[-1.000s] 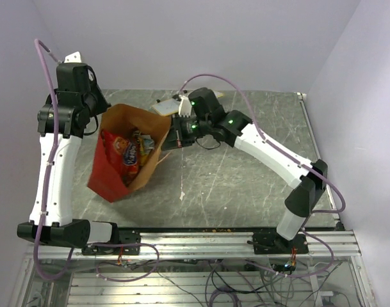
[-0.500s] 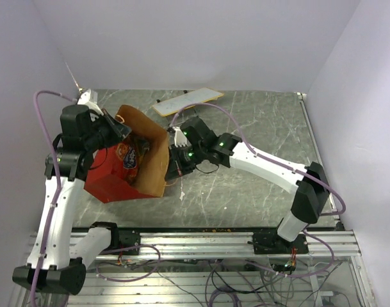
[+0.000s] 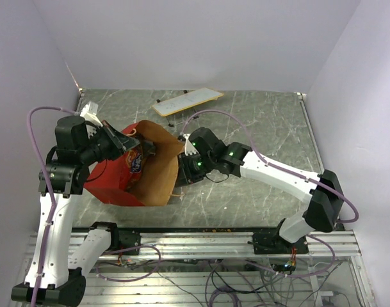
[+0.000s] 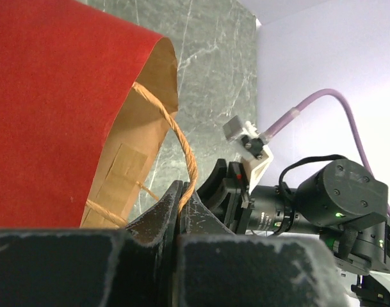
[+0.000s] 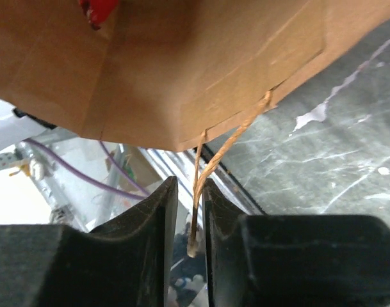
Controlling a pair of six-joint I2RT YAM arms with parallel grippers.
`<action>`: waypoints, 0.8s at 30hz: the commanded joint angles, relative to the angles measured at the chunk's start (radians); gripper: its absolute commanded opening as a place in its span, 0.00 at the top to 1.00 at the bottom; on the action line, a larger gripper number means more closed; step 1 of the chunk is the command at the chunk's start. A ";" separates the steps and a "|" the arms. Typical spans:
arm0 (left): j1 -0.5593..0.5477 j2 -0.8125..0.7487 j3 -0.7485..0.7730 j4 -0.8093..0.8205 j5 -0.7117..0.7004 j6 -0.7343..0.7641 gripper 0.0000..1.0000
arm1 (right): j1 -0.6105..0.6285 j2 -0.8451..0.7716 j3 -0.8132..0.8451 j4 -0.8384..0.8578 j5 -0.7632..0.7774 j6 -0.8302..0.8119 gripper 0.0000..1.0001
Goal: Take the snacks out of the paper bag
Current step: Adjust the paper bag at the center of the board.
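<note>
The paper bag (image 3: 111, 182), red outside and brown inside (image 3: 159, 169), lies tipped over with its mouth held wide between both arms. In its mouth show the snacks: a red chip bag with a blue logo (image 3: 134, 161), the rest hidden. My left gripper (image 3: 128, 142) is at the far-left rim, shut on a tan string handle (image 4: 185, 150) beside the red wall (image 4: 54, 96). My right gripper (image 5: 189, 182) is at the near-right rim, its jaws slightly parted, and the other string handle (image 5: 196, 211) hangs loose between them below the brown wall (image 5: 182, 70).
A flat white board (image 3: 187, 100) on thin legs stands at the back of the marble table (image 3: 265, 128). The metal rail (image 3: 201, 242) with the arm bases runs along the near edge. The right arm's wrist (image 4: 339, 204) sits close behind the left fingers.
The bag has tipped down and its mouth has been pulled wider. The left gripper came forward and lower with its handle. The right gripper moved nearer and its jaws have parted a little.
</note>
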 commanded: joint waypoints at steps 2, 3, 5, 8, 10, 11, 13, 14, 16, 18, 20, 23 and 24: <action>0.001 0.002 0.026 -0.068 0.002 -0.030 0.93 | 0.003 -0.055 0.045 -0.046 0.190 -0.054 0.70; 0.001 0.002 0.021 -0.070 -0.012 -0.048 0.93 | 0.003 -0.060 0.054 -0.053 0.213 -0.063 0.66; 0.001 -0.007 0.009 -0.071 -0.038 -0.098 0.93 | 0.002 -0.065 0.068 -0.069 0.245 -0.091 0.59; 0.001 -0.047 -0.033 -0.009 -0.068 -0.178 0.93 | 0.002 -0.061 0.108 -0.119 0.310 -0.153 0.50; 0.001 -0.061 -0.034 -0.018 -0.080 -0.203 0.93 | -0.001 -0.045 0.149 -0.171 0.374 -0.198 0.46; 0.001 -0.058 -0.021 -0.041 -0.082 -0.200 0.93 | -0.002 -0.032 0.174 -0.199 0.420 -0.224 0.45; 0.001 -0.047 0.006 -0.083 -0.092 -0.171 0.93 | -0.003 -0.024 0.213 -0.233 0.479 -0.271 0.44; 0.001 -0.040 0.019 -0.107 -0.107 -0.154 0.93 | -0.004 -0.026 0.225 -0.234 0.506 -0.288 0.43; 0.001 -0.037 0.036 -0.130 -0.135 -0.134 0.93 | -0.005 -0.034 0.245 -0.224 0.547 -0.316 0.39; 0.001 -0.041 0.057 -0.131 -0.156 -0.124 0.93 | -0.006 -0.042 0.263 -0.199 0.571 -0.333 0.36; 0.001 -0.039 0.068 -0.123 -0.162 -0.116 0.93 | -0.007 -0.045 0.273 -0.149 0.571 -0.352 0.33; 0.001 -0.011 0.097 -0.136 -0.156 -0.088 0.93 | -0.005 -0.039 0.279 -0.068 0.537 -0.357 0.31; 0.001 0.000 0.110 -0.151 -0.160 -0.074 0.93 | -0.006 -0.036 0.282 -0.046 0.533 -0.342 0.31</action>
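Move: The right hand has the right handle between its slightly parted fingertips, right at the hand point; the bag's brown right wall is about 6 cm to its left and 4 cm ahead, and the red snack pack inside about 18 cm left and 7 cm ahead, near hand height. The left hand already pinches the left handle, the paper bag's middle about 20 cm below and 1 cm ahead; from it the right handle is roughly 22 cm right, 7 cm back and 15 cm lower. The right hand spreads its fingers wide and lets go of the right handle, drawing away forward by about 9 cm and up some 7 cm, with a smaller shift to the right, while the wrist turns about 30 degrees to swing the fingers round to point more forward. The left hand keeps its pinch on the left handle nearly in place over the bag, easing about 2 cm left and turning slightly counter-clockwise. ##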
